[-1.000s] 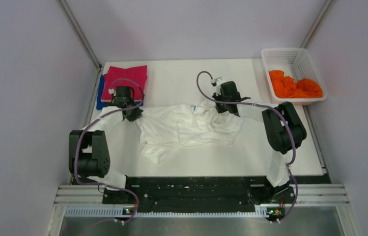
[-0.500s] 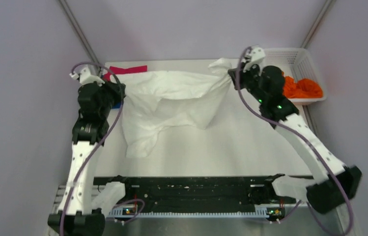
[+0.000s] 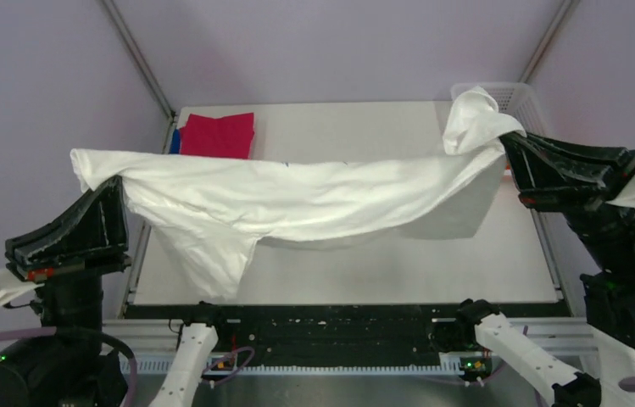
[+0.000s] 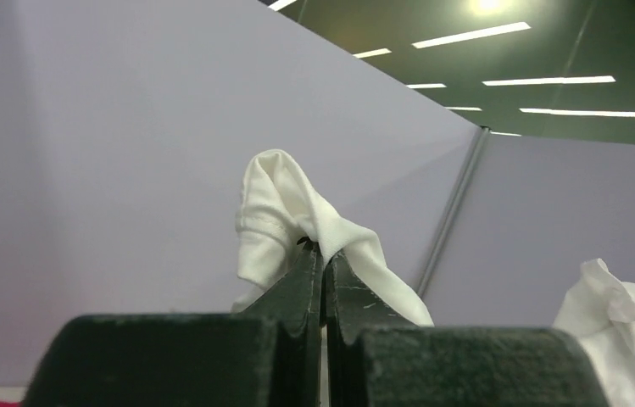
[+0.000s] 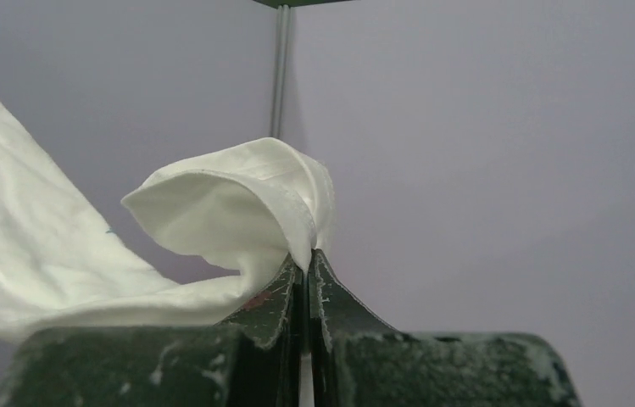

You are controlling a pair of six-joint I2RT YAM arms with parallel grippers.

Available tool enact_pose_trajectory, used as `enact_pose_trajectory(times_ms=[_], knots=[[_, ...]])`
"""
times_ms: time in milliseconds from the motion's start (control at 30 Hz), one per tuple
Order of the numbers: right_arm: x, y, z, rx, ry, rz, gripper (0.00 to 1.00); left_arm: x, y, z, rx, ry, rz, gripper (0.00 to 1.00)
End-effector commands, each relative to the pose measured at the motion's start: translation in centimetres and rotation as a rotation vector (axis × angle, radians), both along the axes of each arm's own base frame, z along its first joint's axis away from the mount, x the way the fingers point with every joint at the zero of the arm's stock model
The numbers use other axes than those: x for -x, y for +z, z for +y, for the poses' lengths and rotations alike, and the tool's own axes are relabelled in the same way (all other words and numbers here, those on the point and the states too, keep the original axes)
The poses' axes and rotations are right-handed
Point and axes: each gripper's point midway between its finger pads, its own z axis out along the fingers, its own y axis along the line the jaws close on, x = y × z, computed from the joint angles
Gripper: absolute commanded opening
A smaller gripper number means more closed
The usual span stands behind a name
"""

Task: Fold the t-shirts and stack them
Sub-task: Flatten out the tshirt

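The white t-shirt point(image 3: 297, 199) hangs stretched in the air between both arms, high above the table. My left gripper point(image 3: 114, 182) is shut on its left end; the wrist view shows the jaws point(image 4: 324, 250) pinching a bunch of white cloth point(image 4: 284, 208). My right gripper point(image 3: 507, 140) is shut on its right end, with cloth point(image 5: 237, 212) bunched over the closed jaws point(image 5: 307, 257). One loose flap droops at the lower left point(image 3: 220, 263). A folded magenta t-shirt point(image 3: 219, 136) lies at the table's far left on a blue one point(image 3: 175, 140). The orange shirt is hidden.
The white lattice basket point(image 3: 513, 93) stands at the far right, mostly hidden behind the raised cloth and right arm. The table point(image 3: 364, 263) lies below the hanging shirt. Purple walls surround the cell on three sides.
Both arms have lifted and drawn toward the camera and apart, pulling the white shirt from a slack hang into a wide taut span. The cloth now hides the basket's contents.
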Motion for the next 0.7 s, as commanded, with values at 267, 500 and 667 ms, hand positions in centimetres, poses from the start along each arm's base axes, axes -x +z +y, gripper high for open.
enact_pose_trajectory(times_ms=[267, 500, 667], knots=[[-6.2, -9.8, -2.7, -0.038, -0.254, 0.324, 0.0, -9.2, -6.4, -2.3, -0.018, -0.123, 0.267, 0.0], [-14.5, -23.8, -4.8, -0.057, -0.553, 0.591, 0.0, -22.7, -23.6, -1.5, 0.099, -0.068, 0.697, 0.0], [-22.2, -34.7, -4.7, 0.021, -0.685, 0.769, 0.0, -31.5, -35.7, -0.5, 0.116, 0.019, 0.952, 0.0]])
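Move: The white t-shirt is already pinched between both hands high over the table. The middle of the table top, where it is headed, lies about 30 cm ahead, 26 cm right and 59 cm below the left hand; from the right hand it is some 25 cm ahead, 17 cm left and 58 cm below. The folded stack is roughly 46 cm ahead and 10 cm left of the left hand, the basket about 44 cm ahead and 28 cm right of the right hand. Forward and sharply down go both hands together, after a slight drift back of about 2 cm, swinging the stretched white t-shirt towards the table: the left some 26 cm out and 33 cm down, the right about 17 cm out and 32 cm down. The fingers keep their pinch on the shirt while both wrists tip downward, some 50 degrees, and the right also turns clockwise. ##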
